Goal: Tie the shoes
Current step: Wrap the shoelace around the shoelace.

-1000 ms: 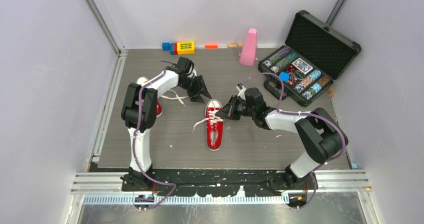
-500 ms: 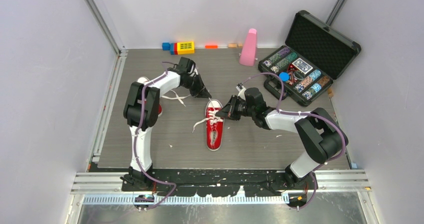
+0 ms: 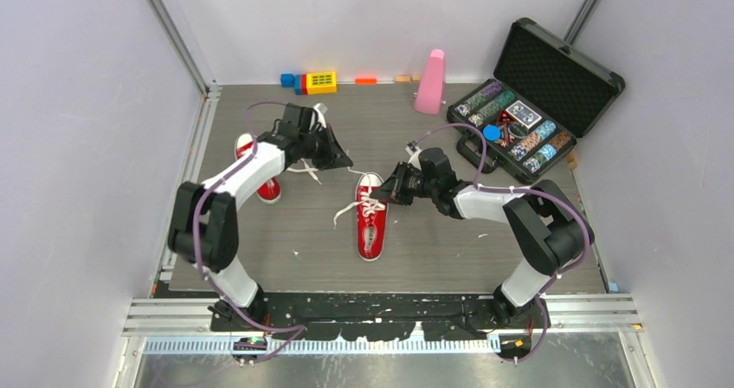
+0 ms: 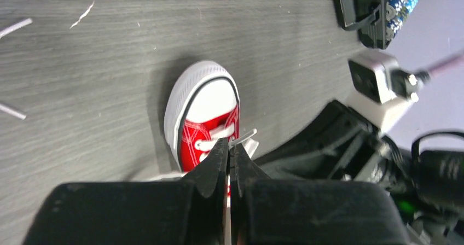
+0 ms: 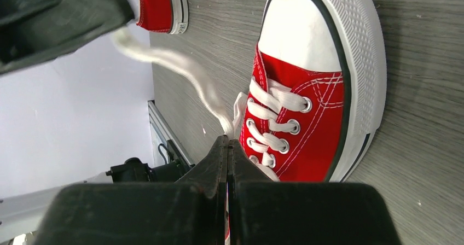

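Observation:
One red shoe lies mid-table with its white toe cap pointing away from the arm bases; it also shows in the left wrist view and the right wrist view. The other shoe lies to the left, partly under my left arm. My left gripper hovers just beyond the toe, shut on a white lace. That lace curves slackly from the eyelets up to it. My right gripper sits at the shoe's right side, shut on a lace by the eyelets.
An open black case of poker chips stands at the back right. A pink cone-shaped object and coloured blocks sit along the back edge. A loose lace end trails left of the middle shoe.
My left gripper has shut on the lace and drawn slightly up-left. The left arm's elbow has swung out to the left, uncovering more of the second shoe. The right arm has barely moved.

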`<state>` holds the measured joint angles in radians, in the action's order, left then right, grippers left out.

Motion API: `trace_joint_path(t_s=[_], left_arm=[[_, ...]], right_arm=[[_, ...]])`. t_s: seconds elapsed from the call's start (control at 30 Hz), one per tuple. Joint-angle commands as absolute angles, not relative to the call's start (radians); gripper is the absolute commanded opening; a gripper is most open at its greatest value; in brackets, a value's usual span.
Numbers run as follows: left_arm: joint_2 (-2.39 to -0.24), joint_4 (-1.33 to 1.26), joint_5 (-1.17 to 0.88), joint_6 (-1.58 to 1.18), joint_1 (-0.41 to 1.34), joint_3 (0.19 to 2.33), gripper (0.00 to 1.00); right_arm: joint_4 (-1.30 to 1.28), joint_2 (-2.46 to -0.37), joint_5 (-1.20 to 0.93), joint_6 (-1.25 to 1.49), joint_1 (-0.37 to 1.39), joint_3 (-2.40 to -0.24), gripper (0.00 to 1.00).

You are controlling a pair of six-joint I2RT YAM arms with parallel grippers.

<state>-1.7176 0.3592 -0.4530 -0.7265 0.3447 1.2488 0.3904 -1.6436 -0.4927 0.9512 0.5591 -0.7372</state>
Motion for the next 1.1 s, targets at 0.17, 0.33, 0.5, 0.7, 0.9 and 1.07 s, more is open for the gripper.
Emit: trace_joint_path(t_s=[0.17, 0.33, 0.5, 0.7, 0.9, 1.07], left_arm=[[-1.388, 0.211, -0.4, -0.655, 0.364, 0.978, 0.0], [-1.259, 0.209, -0.344, -0.65, 0.429, 0.885, 0.0], [-1.181, 0.226, -0.264, -0.667, 0.478, 0.802, 0.0], [-1.168, 0.256, -0.265, -0.687, 0.5, 0.758, 0.0], [-1.154, 0.205, -0.258, -0.702, 0.582, 0.714, 0.0], [-1.213, 0.156, -0.259, -0.697, 0.649, 0.716, 0.0]], right_arm=[[0.384, -1.658, -0.497, 0.964, 0.549, -0.805, 0.0], [0.362, -1.665, -0.494, 0.961, 0.547, -0.82, 0.0], [0.35, -1.668, -0.495, 0.96, 0.546, -0.833, 0.0], [0.339, -1.66, -0.493, 0.959, 0.546, -0.839, 0.0], [0.324, -1.667, -0.489, 0.952, 0.546, -0.848, 0.0], [0.314, -1.665, -0.489, 0.946, 0.546, -0.853, 0.0]])
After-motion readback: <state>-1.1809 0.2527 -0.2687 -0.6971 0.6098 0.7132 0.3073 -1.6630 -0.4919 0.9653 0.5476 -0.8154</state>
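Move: The left hand pinches a lace end that runs to the right fingers. The loose lace beside the shoe lies about 9 cm back from the left hand, level sideways and some 11 below; the shoe's middle is about 11 back, 6 right and 9 below, its toe cap 1 back, 5 right and 8 below. From the right hand, the loose lace is about 7 cm left, level fore-and-aft and 8 below. Both grippers keep their pinch on the lace while the left hand draws its end back along the shoe's left side, about 15 cm in all, towards and over the loose lace. It drifts slightly left and up at first, then sinks some 4 cm, the fingers tipping up about 10 degrees. The right hand stays nearly put above the laces, easing forward about a centimetre. ##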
